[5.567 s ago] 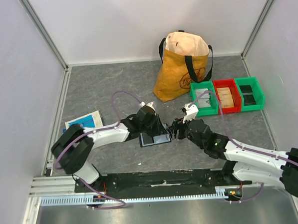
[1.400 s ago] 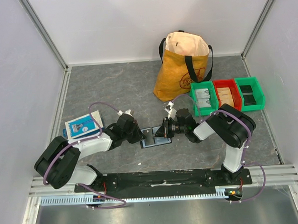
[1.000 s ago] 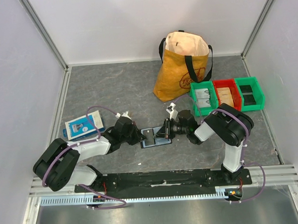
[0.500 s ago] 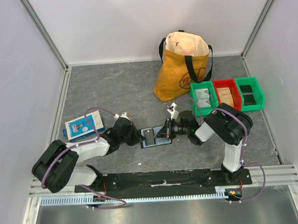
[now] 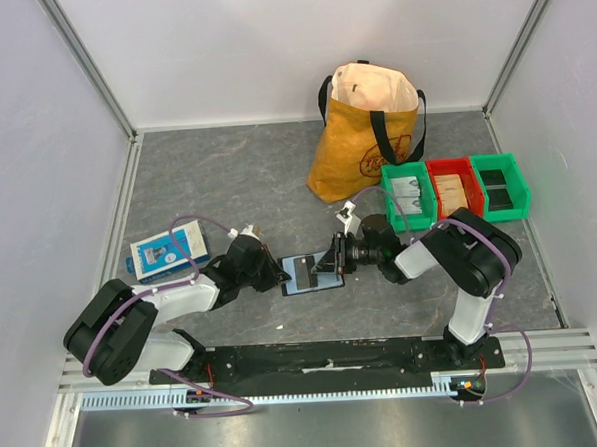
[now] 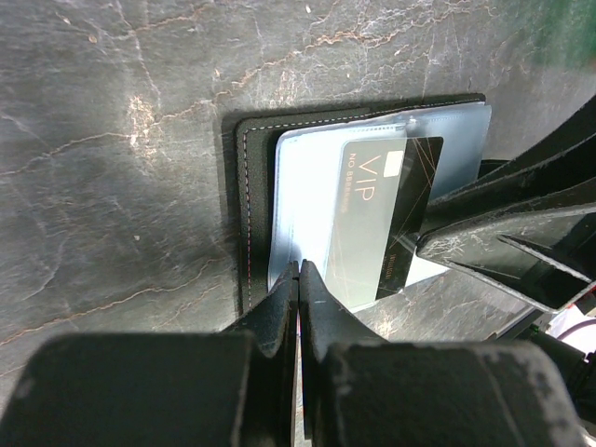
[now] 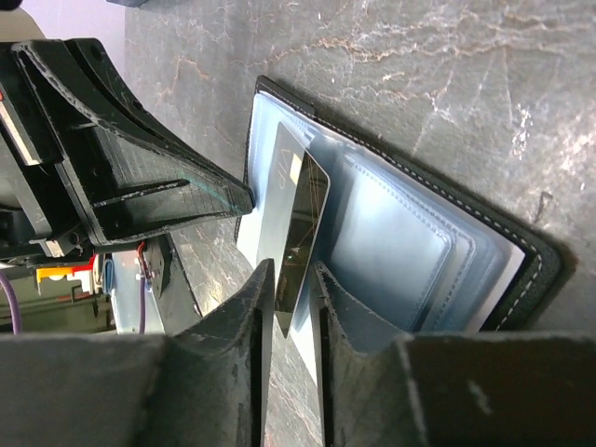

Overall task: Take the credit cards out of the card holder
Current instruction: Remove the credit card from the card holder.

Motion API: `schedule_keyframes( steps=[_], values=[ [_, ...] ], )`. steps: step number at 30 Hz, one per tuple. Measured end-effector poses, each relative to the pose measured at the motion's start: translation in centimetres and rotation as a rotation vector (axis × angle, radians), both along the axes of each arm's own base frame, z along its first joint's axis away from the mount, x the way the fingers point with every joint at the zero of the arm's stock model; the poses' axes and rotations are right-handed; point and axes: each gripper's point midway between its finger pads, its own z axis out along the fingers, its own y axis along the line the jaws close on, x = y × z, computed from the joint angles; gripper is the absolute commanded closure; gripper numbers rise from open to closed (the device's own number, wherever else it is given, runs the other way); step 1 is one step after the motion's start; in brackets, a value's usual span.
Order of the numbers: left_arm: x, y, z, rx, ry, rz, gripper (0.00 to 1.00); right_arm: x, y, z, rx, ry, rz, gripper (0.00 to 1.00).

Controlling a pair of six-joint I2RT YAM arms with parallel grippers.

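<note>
The black card holder [image 5: 300, 286] lies open on the table between both arms. Pale blue-grey clear sleeves [image 6: 307, 186] fill it. A dark credit card [image 6: 386, 223] marked VIP sticks out of a sleeve at a slant, partly raised [image 7: 303, 223]. My right gripper [image 7: 291, 270] straddles that card's free corner, jaws slightly apart, with a sliver of gap on each side; it is also in the top view [image 5: 331, 267]. My left gripper [image 6: 299, 268] is shut, tips resting on the holder's near edge [image 5: 279, 277]. The holder's stitched black rim [image 7: 545, 270] shows at right.
An orange tote bag [image 5: 364, 130] stands at the back. Right of it sits a row of green and red bins [image 5: 455, 190]. A blue-and-white flat box [image 5: 165, 253] lies at the left, behind my left arm. Walls enclose the table on three sides.
The right gripper's jaws closed on the card, then parted a little around it. The right arm's elbow swung rightward and the dark card shows further out. The left gripper moved sideways and down, and shut.
</note>
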Motion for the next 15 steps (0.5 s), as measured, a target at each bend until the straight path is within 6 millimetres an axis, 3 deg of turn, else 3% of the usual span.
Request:
schedule_keyframes(
  steps=[7,11,15],
  values=[
    [-0.07,-0.05,0.02,-0.004,0.003,-0.004,0.98,0.44,0.68,0.04,0.009,-0.001,0.008,0.73],
    [-0.13,-0.06,0.01,-0.005,0.006,-0.006,0.98,0.54,0.84,-0.39,0.002,0.008,0.007,1.0],
    [-0.16,-0.05,-0.02,-0.006,0.005,-0.006,0.98,0.61,0.65,-0.66,-0.009,0.011,0.003,1.0]
  ],
)
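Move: The VIP card lies in the open card holder, its raised right edge between my parted right fingertips. Its middle is about 3 cm to the left of my right hand, neither ahead nor back, and 1 cm lower. The card holder's middle lies some 1 cm left of that hand, also about 1 cm below. My shut left fingertips stand about 7 cm left and 2 cm back of it. From my left hand, the VIP card is about 5 cm right and 2 cm ahead. With my right hand I work the slightly open fingers a little left and forward, barely 1 cm, along the card's raised edge, then sink about 1 cm onto the holder as I shut the fingertips on that edge. My left hand stays put, its closed tips still resting on the holder's left pocket. ##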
